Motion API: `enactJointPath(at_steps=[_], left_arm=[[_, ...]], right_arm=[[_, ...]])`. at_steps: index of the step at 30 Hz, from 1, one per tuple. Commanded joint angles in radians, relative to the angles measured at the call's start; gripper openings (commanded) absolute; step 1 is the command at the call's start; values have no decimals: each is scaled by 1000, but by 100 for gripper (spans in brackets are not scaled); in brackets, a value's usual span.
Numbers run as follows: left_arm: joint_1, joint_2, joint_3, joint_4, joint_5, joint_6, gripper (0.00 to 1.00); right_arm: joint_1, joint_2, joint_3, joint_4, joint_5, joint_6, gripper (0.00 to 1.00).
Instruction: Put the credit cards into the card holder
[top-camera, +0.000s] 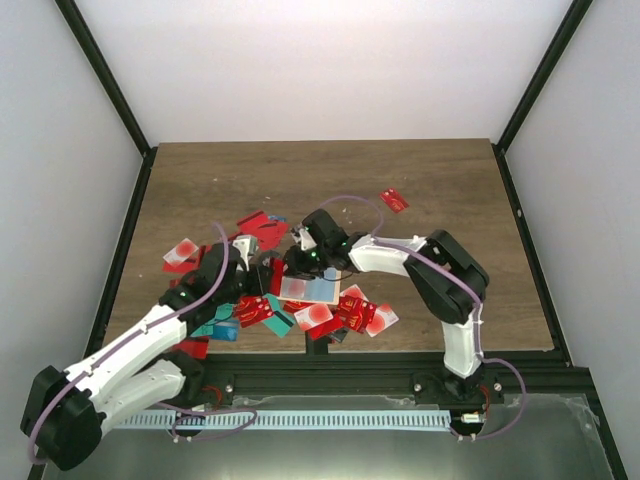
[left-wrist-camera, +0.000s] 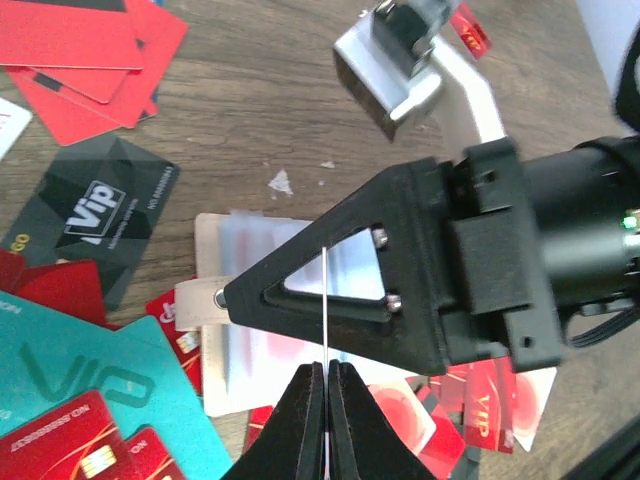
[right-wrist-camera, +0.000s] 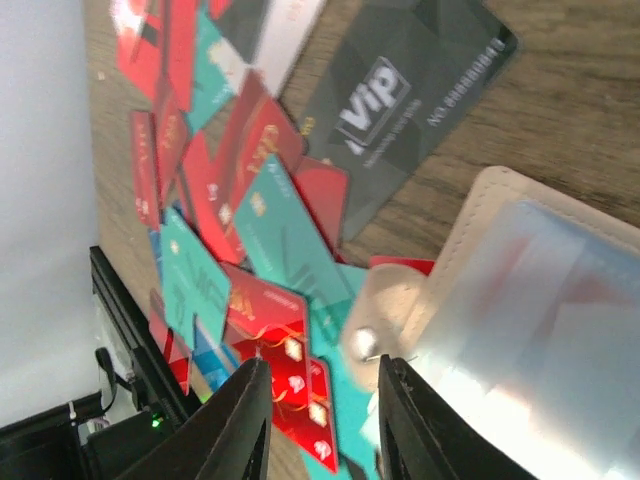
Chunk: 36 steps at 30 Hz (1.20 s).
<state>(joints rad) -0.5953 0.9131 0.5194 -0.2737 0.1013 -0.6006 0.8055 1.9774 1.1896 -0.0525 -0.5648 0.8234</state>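
The card holder (top-camera: 310, 290) lies open on the table, beige outside and light blue inside, with its snap tab (left-wrist-camera: 200, 302) pointing left. My left gripper (left-wrist-camera: 327, 400) is shut on a thin card (left-wrist-camera: 326, 300) seen edge-on, held upright over the holder. In the top view it (top-camera: 262, 268) sits just left of the holder. My right gripper (right-wrist-camera: 325, 420) is open and empty, its jaws straddling the holder's tab edge (right-wrist-camera: 385, 312). It hovers over the holder's far side (top-camera: 300, 262). Red and teal credit cards (right-wrist-camera: 260, 240) lie scattered around.
A black VIP card (left-wrist-camera: 95, 215) lies left of the holder. Red cards pile up at the left (top-camera: 182, 255) and along the near edge (top-camera: 350, 315). One red card (top-camera: 394, 200) lies alone further back. The right gripper's black finger (left-wrist-camera: 340, 290) crosses the left wrist view.
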Motion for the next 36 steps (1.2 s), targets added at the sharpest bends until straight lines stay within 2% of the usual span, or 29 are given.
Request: enactJointPath(at_steps=[1,7,12,18,23,36], left_arm=[[3,15,32,54,86,13,4],[3,156,32,196,178,-15,4],[3,304,10,394,258,-71,4],[3,460,3,573,301,-124,4],[3,542,-2,642,280,-124,4],[3,593,-23,705,200,-108,4]], right_arm=[[-16,-142,-30,-47,50,-74,33],[-95,-328,-185,-110,175,-83,34],[-135,-401,-321,-132,261,-92,34],[-154,-406,-401,-110,267,-111,34],[-174,-376,-425,-75,244,-123,33],[-186,-328,-456,-34,214,-132,29]])
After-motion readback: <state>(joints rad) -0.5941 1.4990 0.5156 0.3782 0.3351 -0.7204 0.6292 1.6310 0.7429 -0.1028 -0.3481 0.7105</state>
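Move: I hold a red card in my left hand. The middle of the open card holder lies about 11 cm to its right, 1 cm ahead and 12 cm below, with the black VIP card 7 cm ahead and 1 cm left of that hand. From my right hand, the holder's right edge is some 14 cm right, 1 cm back and 5 cm down. The pile of red cards lies 17 cm right and 8 cm back. My right hand lifts off from beside the holder's left-end tab, arcs about 15 cm right over the holder and sinks to its right edge, fingers still parted. My left hand, still pinching the red card, follows right about 8 cm, dips some 6 cm and reaches forward, bringing the card over the holder's pockets with a slight roll, its left side dropping. ##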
